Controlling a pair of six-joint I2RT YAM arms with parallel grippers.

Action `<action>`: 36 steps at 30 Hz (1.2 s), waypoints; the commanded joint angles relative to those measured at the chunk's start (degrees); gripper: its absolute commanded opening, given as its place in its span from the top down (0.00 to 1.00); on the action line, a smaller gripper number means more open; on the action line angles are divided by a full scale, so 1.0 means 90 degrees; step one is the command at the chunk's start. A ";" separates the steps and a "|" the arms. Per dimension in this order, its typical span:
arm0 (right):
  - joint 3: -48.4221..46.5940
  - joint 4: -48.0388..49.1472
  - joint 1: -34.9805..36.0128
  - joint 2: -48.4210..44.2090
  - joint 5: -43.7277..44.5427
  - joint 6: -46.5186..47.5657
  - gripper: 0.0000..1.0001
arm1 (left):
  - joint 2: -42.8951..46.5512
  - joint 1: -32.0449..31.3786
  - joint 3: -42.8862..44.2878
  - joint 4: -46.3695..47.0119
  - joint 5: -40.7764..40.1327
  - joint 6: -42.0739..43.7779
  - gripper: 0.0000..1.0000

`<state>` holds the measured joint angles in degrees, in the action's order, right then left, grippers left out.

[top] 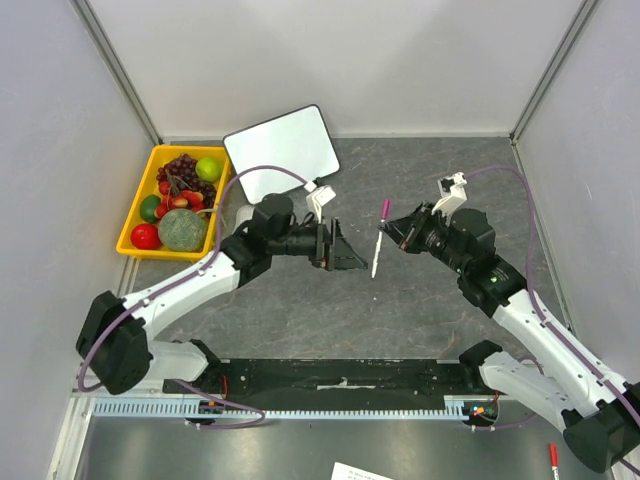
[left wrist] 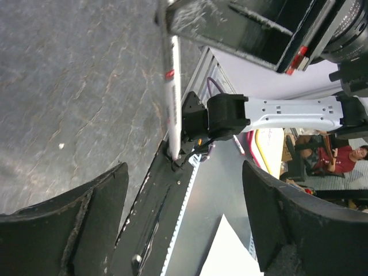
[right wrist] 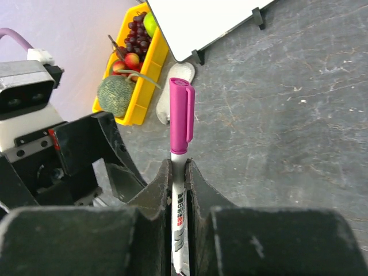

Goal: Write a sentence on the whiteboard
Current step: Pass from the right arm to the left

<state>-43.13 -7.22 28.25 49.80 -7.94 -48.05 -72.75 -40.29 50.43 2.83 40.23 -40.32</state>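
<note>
The whiteboard stands tilted at the back of the table; its white face shows no sentence. My right gripper is shut on a white marker with a magenta cap. The marker's body is pinched between the two fingers and the capped end points away from the wrist. My left gripper hovers just left of the marker, open with nothing between its jaws. In the left wrist view the marker hangs ahead of the fingers, apart from them.
A yellow bin of fruit sits at the back left beside the board. A grey oval eraser pad lies between the bin and the board. The arms' black base rail runs along the near edge.
</note>
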 commanded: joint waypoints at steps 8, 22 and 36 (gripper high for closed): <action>-0.0354 0.0461 0.0181 -0.0006 0.0277 -0.0647 1.00 | -0.0930 -0.0708 0.0910 0.0506 -0.0759 -0.0062 0.35; -0.0412 0.0197 0.0172 0.0003 0.0326 -0.0579 0.59 | -0.1146 -0.0845 0.0881 0.0497 -0.1129 -0.0218 0.98; -0.0471 -0.0535 0.0181 -0.0211 0.0005 0.0016 0.02 | -0.0267 0.0521 0.0832 -0.1065 -0.0896 0.0621 0.98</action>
<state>-45.58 -11.44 29.52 49.98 -6.83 -50.43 -80.42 -39.62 57.17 -2.70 29.95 -39.33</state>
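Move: The left hand, wide open, has the upright marker's middle about 7 cm to its right, 2 cm ahead and 2 cm above, with the marker's bare writing end hanging lower and nearer. The whiteboard stands some 32 cm ahead of the left hand, 14 cm left and 13 cm below; the white pad lies about 22 cm ahead, 24 cm left and 22 cm below. From the right hand, which already grips the marker near mid-barrel, the left gripper is about 7 cm left, 3 cm back and 3 cm lower. Rightward about 5 cm goes the left hand, sinking slightly as its fingers shut on the marker's lower barrel near the writing end, while the right hand nearly holds still. The right fingers then open wide and let go, and the left hand carries the marker off forward and left, roughly 5 cm each way, turning about 10 degrees counter-clockwise. ##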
